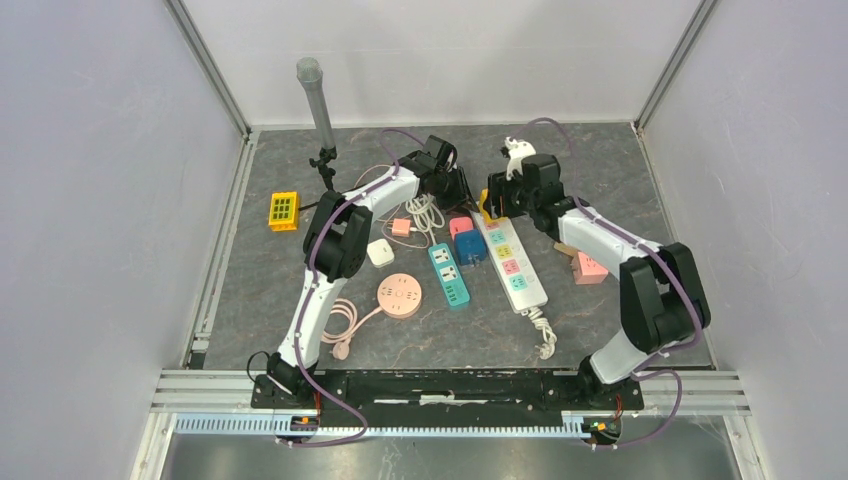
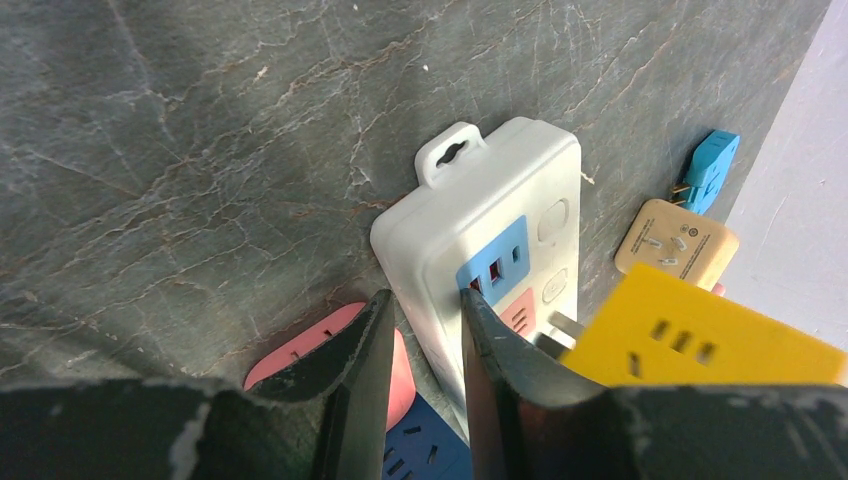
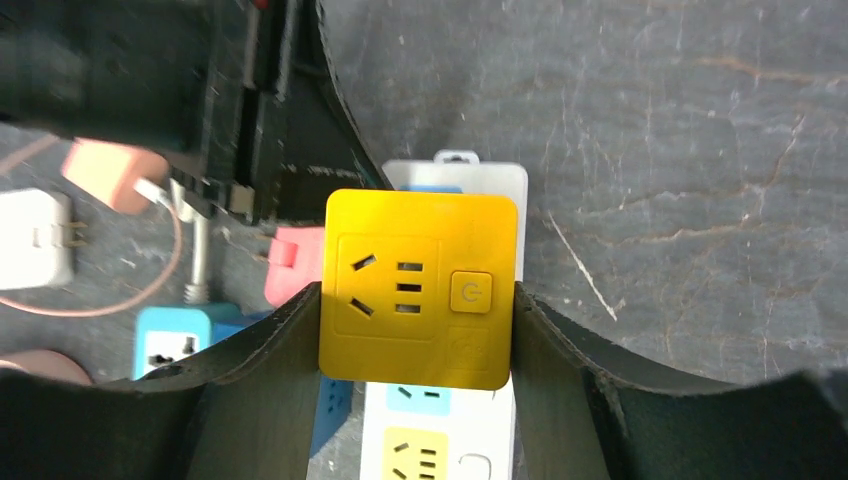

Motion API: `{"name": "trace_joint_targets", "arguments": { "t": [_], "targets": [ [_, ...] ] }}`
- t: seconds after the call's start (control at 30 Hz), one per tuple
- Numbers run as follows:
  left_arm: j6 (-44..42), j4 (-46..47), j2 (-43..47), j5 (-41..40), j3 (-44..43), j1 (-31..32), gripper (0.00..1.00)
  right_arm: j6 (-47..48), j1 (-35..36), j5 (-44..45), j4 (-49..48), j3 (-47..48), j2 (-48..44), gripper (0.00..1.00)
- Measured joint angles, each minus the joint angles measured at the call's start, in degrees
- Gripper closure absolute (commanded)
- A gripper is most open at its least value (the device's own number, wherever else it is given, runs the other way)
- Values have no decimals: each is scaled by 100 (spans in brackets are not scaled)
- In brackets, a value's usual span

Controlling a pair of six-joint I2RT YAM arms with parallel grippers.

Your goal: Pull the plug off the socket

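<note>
The plug is a yellow cube adapter [image 3: 418,288] with a power button; my right gripper [image 3: 417,290] is shut on its two sides. It hangs over the far end of the white socket strip [image 1: 512,262], and its metal prongs [image 2: 565,325] show bare between the yellow body [image 2: 700,335] and the strip's pink outlet. My left gripper [image 2: 425,297] stands at the strip's far left edge [image 2: 500,215]. Its jaws are nearly together, one finger on the blue outlet, the other down the side wall, pinching that edge.
A red adapter [image 2: 300,345] and a dark blue one [image 2: 425,450] lie just left of the strip. Right of the strip are a beige adapter [image 2: 675,240] and a blue plug [image 2: 712,170]. A teal strip [image 1: 448,274], round pink socket [image 1: 399,296], white charger [image 1: 380,252] and grey stand [image 1: 318,110] lie further left.
</note>
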State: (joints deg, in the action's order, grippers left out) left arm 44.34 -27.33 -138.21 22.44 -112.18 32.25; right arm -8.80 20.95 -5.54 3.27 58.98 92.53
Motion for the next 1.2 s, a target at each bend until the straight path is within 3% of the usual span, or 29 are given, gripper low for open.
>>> {"name": "trace_joint_targets", "arguments": {
  "t": [0.3, 0.57, 0.87, 1.03, 1.2],
  "targets": [
    [-11, 0, 0, 0, 0, 0, 59, -232, -243, -109, -459, -203, -898, 100],
    [-94, -68, -15, -127, 0, -2, 37, -529, -1325, -308, -595, -461, -1097, 97],
    [-107, -28, -20, -105, -39, 35, 26, -914, -1965, -1246, -605, -699, -293, 77],
    [-107, -22, -20, -87, -61, 42, 23, -914, -2037, -1346, -660, -706, -17, 65],
    [-107, -15, -20, -79, -72, 52, 14, -890, -2127, -1401, -796, -704, 264, 41]
  ]
}}
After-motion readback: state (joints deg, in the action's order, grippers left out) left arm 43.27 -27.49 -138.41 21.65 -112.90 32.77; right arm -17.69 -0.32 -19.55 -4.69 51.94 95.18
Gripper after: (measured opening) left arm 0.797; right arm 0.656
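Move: The right gripper already holds the yellow plug clear of the power strip. The bare table where it goes is about 11 cm to its right, 2 cm ahead and 8 cm below. The strip's pink socket is roughly 2 cm back and 5 cm beneath it; the wooden cube some 18 cm right and 6 cm back, 6 cm lower. From the left gripper, pinching the strip's far end about 2 cm to its right and 1 cm below, that bare table is some 14 cm right, 1 cm ahead and 2 cm lower. Keep the right fingers shut on the yellow plug: lift about 8 cm off the strip, arc some 11 cm right, then lower it well below its starting height beside the strip's far end, turning the hand some 15 degrees clockwise and raising its left side. Midway, hold the left hand in place and spread its fingers wide to let go of the strip. ##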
